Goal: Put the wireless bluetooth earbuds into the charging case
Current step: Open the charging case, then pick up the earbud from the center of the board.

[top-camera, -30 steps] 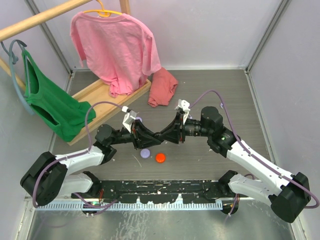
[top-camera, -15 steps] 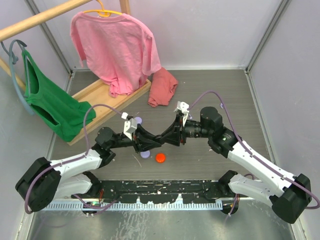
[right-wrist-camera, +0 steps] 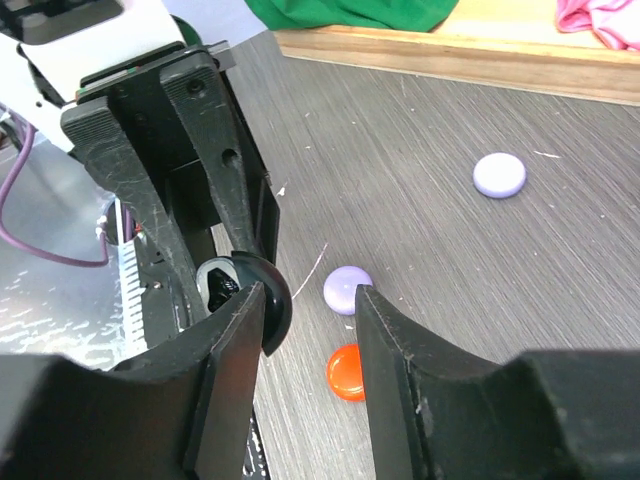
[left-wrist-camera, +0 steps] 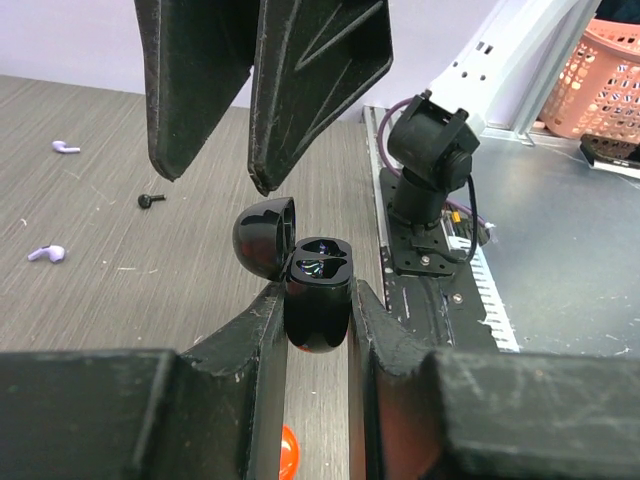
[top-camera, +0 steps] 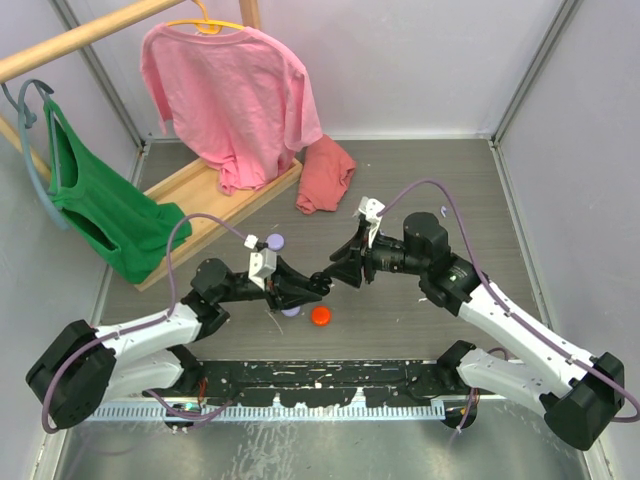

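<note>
My left gripper [left-wrist-camera: 318,292] is shut on the black charging case [left-wrist-camera: 318,322], which it holds upright with its lid [left-wrist-camera: 265,238] swung open to the left. The case's sockets [left-wrist-camera: 320,264] show glossy dark insides. My right gripper [right-wrist-camera: 310,312] stands open, its left finger right beside the case lid [right-wrist-camera: 270,300] with nothing between the fingers. From above, the two grippers [top-camera: 315,284] [top-camera: 338,268] nearly meet at mid-table. Two lavender earbuds [left-wrist-camera: 65,147] [left-wrist-camera: 45,253] and a black earbud [left-wrist-camera: 150,200] lie loose on the table.
An orange puck [top-camera: 321,316] and a lavender puck [top-camera: 291,310] lie just below the grippers; another lavender puck [top-camera: 275,241] lies farther back. A wooden rack [top-camera: 215,195] with a pink shirt [top-camera: 235,95] and green shirt [top-camera: 100,215] stands at back left, a red cloth [top-camera: 325,175] beside it.
The right gripper has opened and drawn back a little from the case. The left arm has shifted slightly nearer, still holding the case.
</note>
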Controlling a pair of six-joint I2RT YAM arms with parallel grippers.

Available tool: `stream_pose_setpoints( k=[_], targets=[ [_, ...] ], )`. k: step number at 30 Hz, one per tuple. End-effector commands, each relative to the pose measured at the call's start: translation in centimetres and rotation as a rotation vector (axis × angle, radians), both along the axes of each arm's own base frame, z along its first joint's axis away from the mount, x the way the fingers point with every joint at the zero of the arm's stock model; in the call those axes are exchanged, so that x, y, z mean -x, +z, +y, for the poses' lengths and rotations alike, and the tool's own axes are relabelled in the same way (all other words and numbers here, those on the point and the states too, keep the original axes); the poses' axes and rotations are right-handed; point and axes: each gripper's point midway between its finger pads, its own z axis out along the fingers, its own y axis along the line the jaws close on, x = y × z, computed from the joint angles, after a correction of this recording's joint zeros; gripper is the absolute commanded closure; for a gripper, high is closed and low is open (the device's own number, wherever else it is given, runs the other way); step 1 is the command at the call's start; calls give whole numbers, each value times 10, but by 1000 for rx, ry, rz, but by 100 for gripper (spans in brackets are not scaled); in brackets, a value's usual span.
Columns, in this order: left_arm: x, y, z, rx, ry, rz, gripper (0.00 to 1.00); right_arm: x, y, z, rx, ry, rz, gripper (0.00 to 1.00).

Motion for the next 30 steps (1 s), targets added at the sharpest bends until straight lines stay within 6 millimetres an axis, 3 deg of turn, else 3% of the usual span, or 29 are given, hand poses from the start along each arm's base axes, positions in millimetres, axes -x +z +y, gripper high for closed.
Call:
stream_pose_setpoints(
  k=[1,4,10,16,24,30],
  targets=[
    [-7,6,2,14,56,-44,100,-15,27,-6,-20,-81,-72,50],
    [-21,-5,6,-15,149,3,100,-32,20,-18,31,-209,-52,43],
    [-48,-27,23,-41,359,77,100,-69,-12,-55,182,-539,68,35],
    [-60,-39,38,-76,470,99,100,-100,-55,-124,350,-965,173,26],
    [-64,-44,45,-82,518,92,100,-110,-102,-212,427,-1351,355,24],
    [-67,-50,50,-88,554,100,100,-96,-131,-268,368,-1567,529,22]
  ],
)
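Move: The open case is already in the left fingers, about 21 cm above the table; the near lilac disc lies some 6 cm ahead and 7 cm left of that hand, the orange disc about 3 cm ahead. The black earbud is roughly 16 cm ahead, 22 cm right and 25 cm below the right hand. From that earbud, one lilac earbud lies 10 cm left and 6 cm farther out, another 6 cm right and 13 cm out. The opened case stays pinched in the left fingers as that hand carries it about 6 cm forward, 6 cm down and a little left, turning some 30 degrees counter-clockwise. The right hand leaves the lid and sweeps right towards the black earbud, first also forward, then increasingly down, swinging clockwise until its widening fingers point forward and down. ##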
